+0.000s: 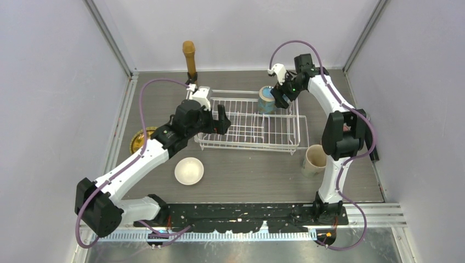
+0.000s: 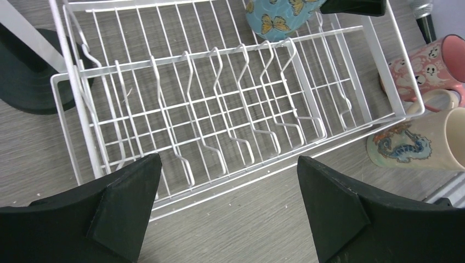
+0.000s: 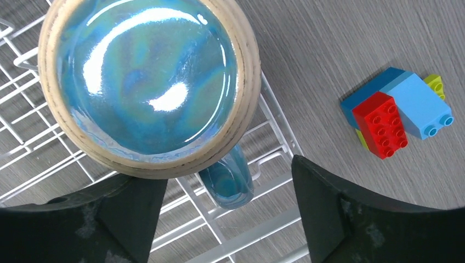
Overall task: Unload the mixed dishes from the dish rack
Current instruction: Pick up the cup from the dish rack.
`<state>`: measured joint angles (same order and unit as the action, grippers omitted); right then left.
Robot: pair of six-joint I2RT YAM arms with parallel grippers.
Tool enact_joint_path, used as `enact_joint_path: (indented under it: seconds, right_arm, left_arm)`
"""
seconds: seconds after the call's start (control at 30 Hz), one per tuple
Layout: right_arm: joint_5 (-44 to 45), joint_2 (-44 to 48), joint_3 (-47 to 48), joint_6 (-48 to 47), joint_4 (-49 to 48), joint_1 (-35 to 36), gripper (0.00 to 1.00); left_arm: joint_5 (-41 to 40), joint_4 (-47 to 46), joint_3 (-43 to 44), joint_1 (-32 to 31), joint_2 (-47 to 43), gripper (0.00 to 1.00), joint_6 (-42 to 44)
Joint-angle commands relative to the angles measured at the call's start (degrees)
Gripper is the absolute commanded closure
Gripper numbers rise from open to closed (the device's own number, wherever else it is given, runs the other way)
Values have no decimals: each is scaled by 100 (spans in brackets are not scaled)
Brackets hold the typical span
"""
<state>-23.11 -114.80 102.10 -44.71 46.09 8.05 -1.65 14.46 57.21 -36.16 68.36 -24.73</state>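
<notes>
The white wire dish rack (image 1: 249, 130) lies mid-table. One blue mug (image 1: 266, 100) stands in its far right part, glazed blue face with a tan ring upward (image 3: 148, 76). My right gripper (image 3: 227, 213) is open and straddles the mug's handle (image 3: 227, 183), neither finger touching it. My left gripper (image 2: 227, 203) hangs open over the rack's left end (image 2: 219, 109), nothing between its fingers. Outside the rack are a white bowl (image 1: 189, 170), a golden plate (image 1: 141, 139), a cream patterned mug (image 1: 314, 159) and a pink mug (image 2: 433, 66).
A brown microphone-shaped stick (image 1: 190, 57) stands upright behind the rack's left corner. A blue-and-red block (image 3: 395, 115) lies on the table just behind the rack's right corner. Walls close in the table on three sides.
</notes>
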Motion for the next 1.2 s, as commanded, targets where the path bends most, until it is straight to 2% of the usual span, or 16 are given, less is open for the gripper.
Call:
enact_joint_path:
  seconds: [0.0, 0.13, 0.23, 0.4, 0.5, 0.57, 0.6, 0.73, 1.0, 1.17]
  right_arm:
    - [-72, -154, 434, -399, 204, -6, 17]
    - [-115, -347, 692, -620, 591, -6, 25]
    - [-133, -477, 849, -687, 802, -6, 39]
    - [-248, -528, 878, -701, 755, -6, 41]
    - [-409, -495, 828, -615, 642, 3, 50]
    - [-454, -434, 669, -599, 483, 14, 59]
    - [-447, -405, 617, -587, 349, 17, 69]
    - [-368, -189, 293, -559, 96, 61, 83]
    - [-399, 384, -221, -681, -149, 171, 98]
    - [-502, 931, -597, -837, -302, 285, 99]
  left_arm:
    - [-436, 55, 314, -6, 27, 1, 118]
    - [-601, 88, 312, -9, 5, 1, 177]
    - [-639, 73, 297, -8, 0, 1, 155]
    - [-717, 50, 319, -7, 9, 1, 164]
    - [-732, 131, 397, -9, 20, 1, 153]
    - [-723, 104, 384, -5, 4, 1, 153]
    - [-737, 64, 358, -5, 1, 1, 145]
    - [-777, 138, 364, -9, 32, 1, 139]
    - [-793, 180, 364, -8, 22, 1, 91]
    - [-790, 183, 335, -12, -45, 1, 43]
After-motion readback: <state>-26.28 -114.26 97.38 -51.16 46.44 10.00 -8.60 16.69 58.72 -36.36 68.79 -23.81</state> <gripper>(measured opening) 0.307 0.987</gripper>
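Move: The blue cup stands upside down at the far right of the rack, its middle about 6 cm left of the right hand, 1 cm ahead and 4 cm lower. Its handle points towards that hand, some 2 cm left, 1 cm ahead and 3 cm below. The toy blocks lie about 7 cm ahead, 4 cm right and 11 cm down. From the left hand the cup is roughly 9 cm ahead, 15 cm right and 12 cm below. The right hand sinks about 2.5 cm, pinches the cup's handle, then draws it some 2 cm left and back. ##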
